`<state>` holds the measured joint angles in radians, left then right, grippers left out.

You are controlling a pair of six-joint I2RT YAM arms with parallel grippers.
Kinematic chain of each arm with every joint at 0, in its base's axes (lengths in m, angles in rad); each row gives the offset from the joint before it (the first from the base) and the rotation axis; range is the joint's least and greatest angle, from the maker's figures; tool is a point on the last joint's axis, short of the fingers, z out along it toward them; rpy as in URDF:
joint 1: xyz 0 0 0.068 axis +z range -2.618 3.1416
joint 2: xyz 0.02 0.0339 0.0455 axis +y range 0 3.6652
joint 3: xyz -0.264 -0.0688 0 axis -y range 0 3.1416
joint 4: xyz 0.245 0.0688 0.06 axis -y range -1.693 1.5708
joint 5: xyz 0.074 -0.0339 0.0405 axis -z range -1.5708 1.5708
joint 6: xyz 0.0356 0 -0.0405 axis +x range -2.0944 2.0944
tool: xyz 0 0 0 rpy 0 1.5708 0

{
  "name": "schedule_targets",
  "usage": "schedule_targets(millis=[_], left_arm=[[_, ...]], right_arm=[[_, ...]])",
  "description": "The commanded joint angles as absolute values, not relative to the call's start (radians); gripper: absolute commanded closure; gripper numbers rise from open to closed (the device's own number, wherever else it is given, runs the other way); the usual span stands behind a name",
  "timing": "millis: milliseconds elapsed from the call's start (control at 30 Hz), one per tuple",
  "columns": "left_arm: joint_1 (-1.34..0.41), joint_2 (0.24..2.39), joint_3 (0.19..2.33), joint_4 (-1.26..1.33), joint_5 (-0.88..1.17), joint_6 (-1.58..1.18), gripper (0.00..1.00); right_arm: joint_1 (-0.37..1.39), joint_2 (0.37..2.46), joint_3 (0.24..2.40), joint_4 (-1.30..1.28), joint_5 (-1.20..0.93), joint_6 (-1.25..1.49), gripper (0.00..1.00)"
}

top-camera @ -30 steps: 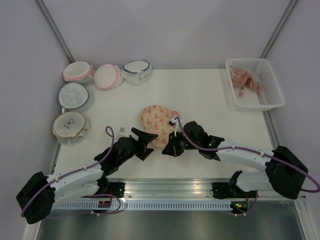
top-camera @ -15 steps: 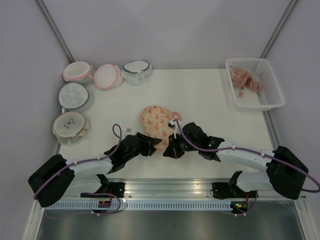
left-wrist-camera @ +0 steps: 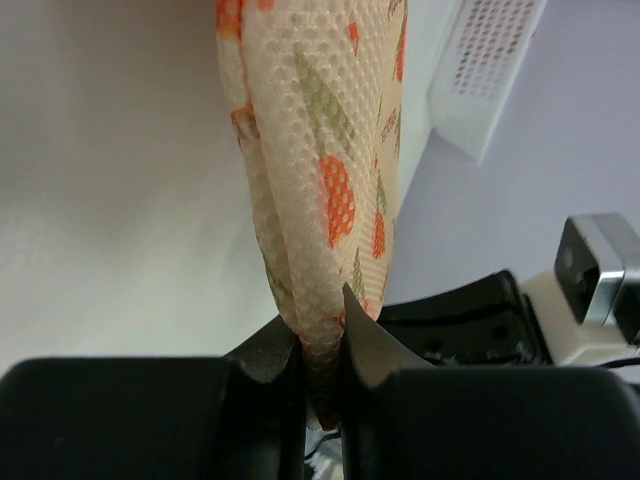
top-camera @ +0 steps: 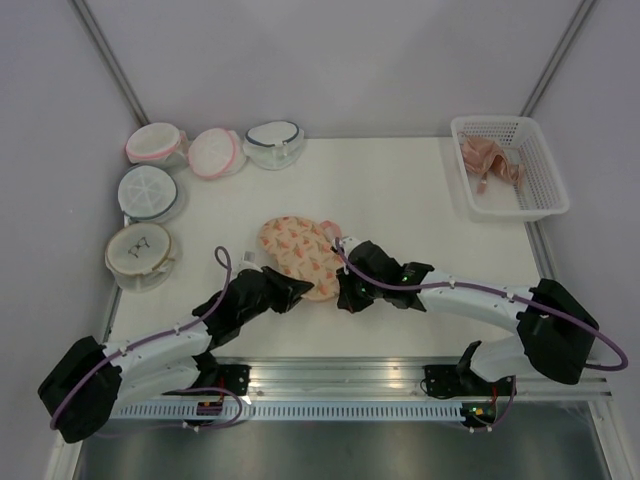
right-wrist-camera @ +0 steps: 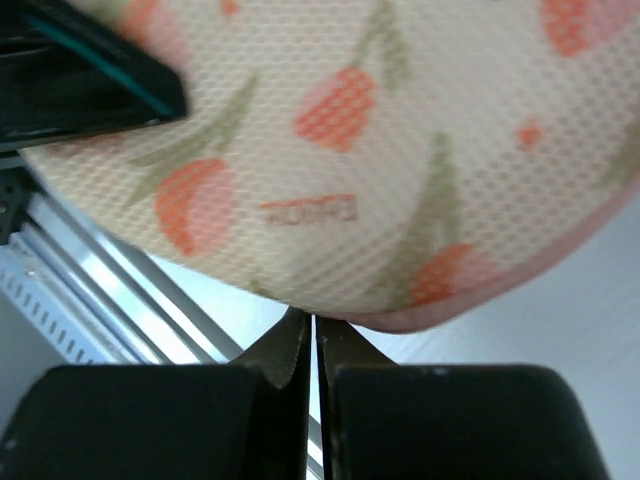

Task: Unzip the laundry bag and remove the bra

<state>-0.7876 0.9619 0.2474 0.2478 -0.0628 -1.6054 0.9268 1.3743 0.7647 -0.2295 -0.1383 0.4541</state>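
Observation:
The laundry bag (top-camera: 298, 255), cream-peach with orange print and a pink edge, lies at the table's middle. My left gripper (top-camera: 292, 291) is shut on its near-left edge; in the left wrist view the mesh fabric (left-wrist-camera: 315, 150) is pinched between the fingertips (left-wrist-camera: 320, 335). My right gripper (top-camera: 346, 291) is at the bag's near-right edge. In the right wrist view the bag (right-wrist-camera: 350, 150) fills the top, and the jaws (right-wrist-camera: 312, 325) are shut with their tips at its pink zip edge. The bra is hidden.
Several round white mesh bags with coloured rims (top-camera: 150, 190) stand along the back left. A white basket (top-camera: 548, 175) at the back right holds a peach-pink garment (top-camera: 490, 160). The metal rail (top-camera: 340, 385) runs along the near edge.
The bag has shifted left and turned, its far end now pointing back-left. Both grippers have moved left with it, and the right arm has stretched further across.

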Motion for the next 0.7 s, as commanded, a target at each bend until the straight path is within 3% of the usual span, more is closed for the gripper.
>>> schedule_targets(millis=[0,133,400,667], left_arm=[[-0.782,0.911,0.261,0.122,0.063,-1.392,0.97],[-0.784,0.855,0.264,0.006,0.178,-1.234,0.98],[-0.782,0.796,0.317,-0.309,0.216,-0.985,0.98],[-0.782,0.943,0.429,-0.249,0.252,-0.804,0.94]], right_arm=[[0.916,1.419,0.798,-0.345,0.018,0.433,1.0],[0.914,1.465,0.818,-0.341,0.014,0.423,0.99],[0.914,1.467,0.838,-0.35,0.015,0.396,1.0],[0.913,1.428,0.81,-0.373,0.008,0.383,1.0]])
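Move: The left hand already pinches the laundry bag's near end. The zipper pull at the right fingertips lies about 8 cm to its right, 4 cm back and 3 cm lower; the bag's middle is some 8 cm ahead, 2 cm left and 5 cm below. From the right hand, the pull is right at the fingertips, and the bag's middle is about 12 cm ahead, 10 cm left and 3 cm below. Left draws the bag end back about 7 cm and down, turning clockwise; right sinks rightward, gripping the pull. ##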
